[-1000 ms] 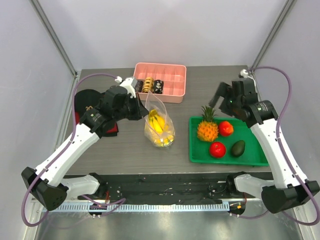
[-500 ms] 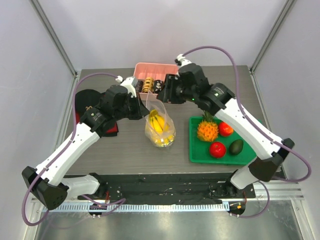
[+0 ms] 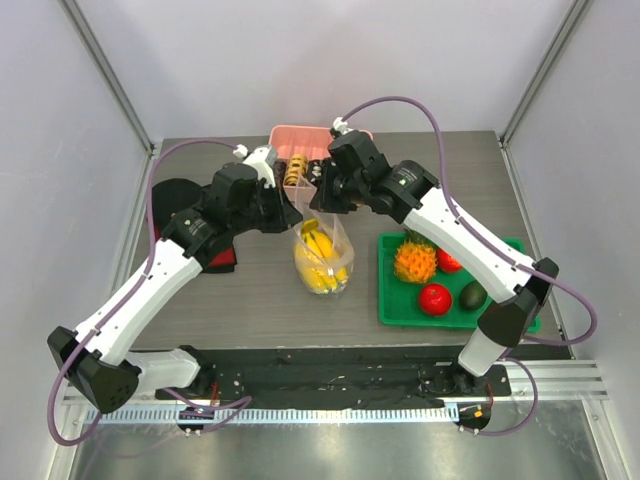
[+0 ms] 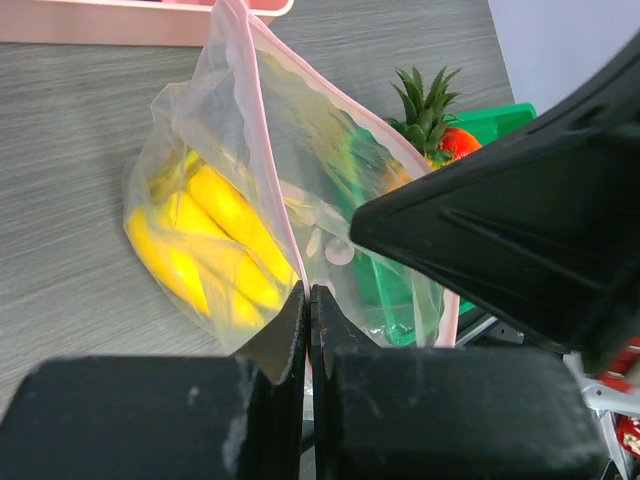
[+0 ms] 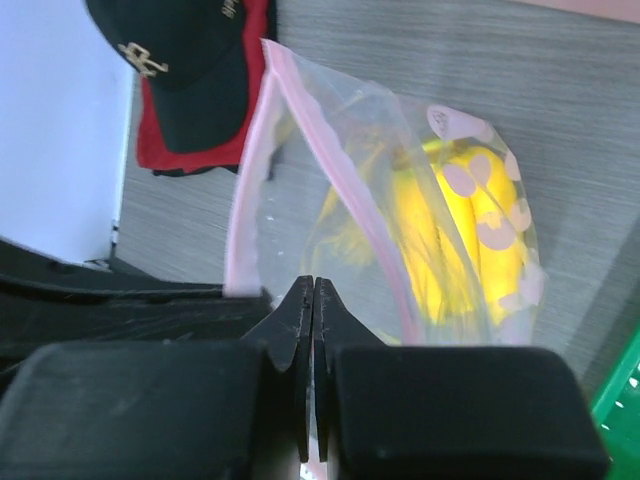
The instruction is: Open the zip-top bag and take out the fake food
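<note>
The clear zip-top bag (image 3: 322,258) stands upright mid-table with the yellow banana (image 4: 205,225) inside, its pink zip strip parted at the top. My left gripper (image 3: 289,214) is shut on the bag's left rim; the strip runs in between its fingertips (image 4: 308,292). Between the rims, at the open mouth, my right gripper (image 3: 319,200) is shut as well, no rim in its tips (image 5: 312,285). The pineapple (image 3: 414,260), two red fruits (image 3: 434,298) and the avocado (image 3: 472,295) lie in the green tray (image 3: 392,310).
A pink compartment box (image 3: 290,140) holding small rings sits behind the bag, partly hidden by both arms. On the table's left lies a black and red cap (image 3: 175,200). Grey walls close in the sides.
My right arm swung from over the tray across to the bag's top, and its open jaws shut there. The left gripper kept its hold, shifting slightly.
</note>
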`<state>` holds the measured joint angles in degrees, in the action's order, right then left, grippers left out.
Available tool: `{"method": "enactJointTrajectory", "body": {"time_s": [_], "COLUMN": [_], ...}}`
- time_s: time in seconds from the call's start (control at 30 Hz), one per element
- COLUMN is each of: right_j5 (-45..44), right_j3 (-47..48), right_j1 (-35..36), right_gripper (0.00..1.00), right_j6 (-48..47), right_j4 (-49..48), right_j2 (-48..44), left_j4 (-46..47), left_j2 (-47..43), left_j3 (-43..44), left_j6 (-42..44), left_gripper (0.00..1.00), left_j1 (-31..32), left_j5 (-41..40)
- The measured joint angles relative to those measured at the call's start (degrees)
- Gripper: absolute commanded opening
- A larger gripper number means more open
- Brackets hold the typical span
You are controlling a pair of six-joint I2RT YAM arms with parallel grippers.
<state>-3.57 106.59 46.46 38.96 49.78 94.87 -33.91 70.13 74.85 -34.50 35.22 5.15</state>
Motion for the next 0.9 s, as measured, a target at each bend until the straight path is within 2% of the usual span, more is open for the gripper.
{"method": "enactJointTrajectory", "body": {"time_s": [0.17, 0.47, 0.9], "right_j5": [-1.92, -4.17, -9.46], "right_j3": [-0.50, 6.14, 3.10], "right_j1": [0.26, 0.46, -0.17], "right_gripper": [0.02, 0.01, 0.01], "right_j6": [0.50, 3.76, 7.32], "right_j4": [2.12, 7.37, 10.45], "right_j2": [2.34, 12.37, 12.00], "left_j4": [0.39, 1.36, 2.12], "left_j2": [0.17, 0.55, 0.87], "left_j3": [0.00, 0.00, -0.66], "left_j6": [-1.07, -2.38, -2.38], "left_gripper": [0.00, 0.00, 0.00], "left_j1": [0.00, 0.11, 0.96], "left_j5": [0.72, 1.16, 0.46]}}
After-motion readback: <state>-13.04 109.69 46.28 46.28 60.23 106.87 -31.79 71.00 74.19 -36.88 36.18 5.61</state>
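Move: The bananas in the bag lie some 24 cm below my right hand, about 3 cm ahead and 2 cm to its left. The bag's mouth is just below that hand, about 3 cm down and 2 cm left. From the right hand, the pineapple in the tray stands about 22 cm to the right and 2 cm ahead, and the pink bin is centred some 32 cm ahead and 2 cm left. From my left hand the bananas are about 5 cm ahead, 5 cm right and 23 cm down. I sink my shut right gripper about 9 cm into the bag's mouth towards the bananas, easing a couple of centimetres forward and, late on, drifting slightly right. The wrist turns some 20 degrees on the way, clockwise and with the fingertips steeper down, so the tips go in behind the pink zip edge. My left fingers keep their pinch on the rim, giving only about a centimetre to the right. ##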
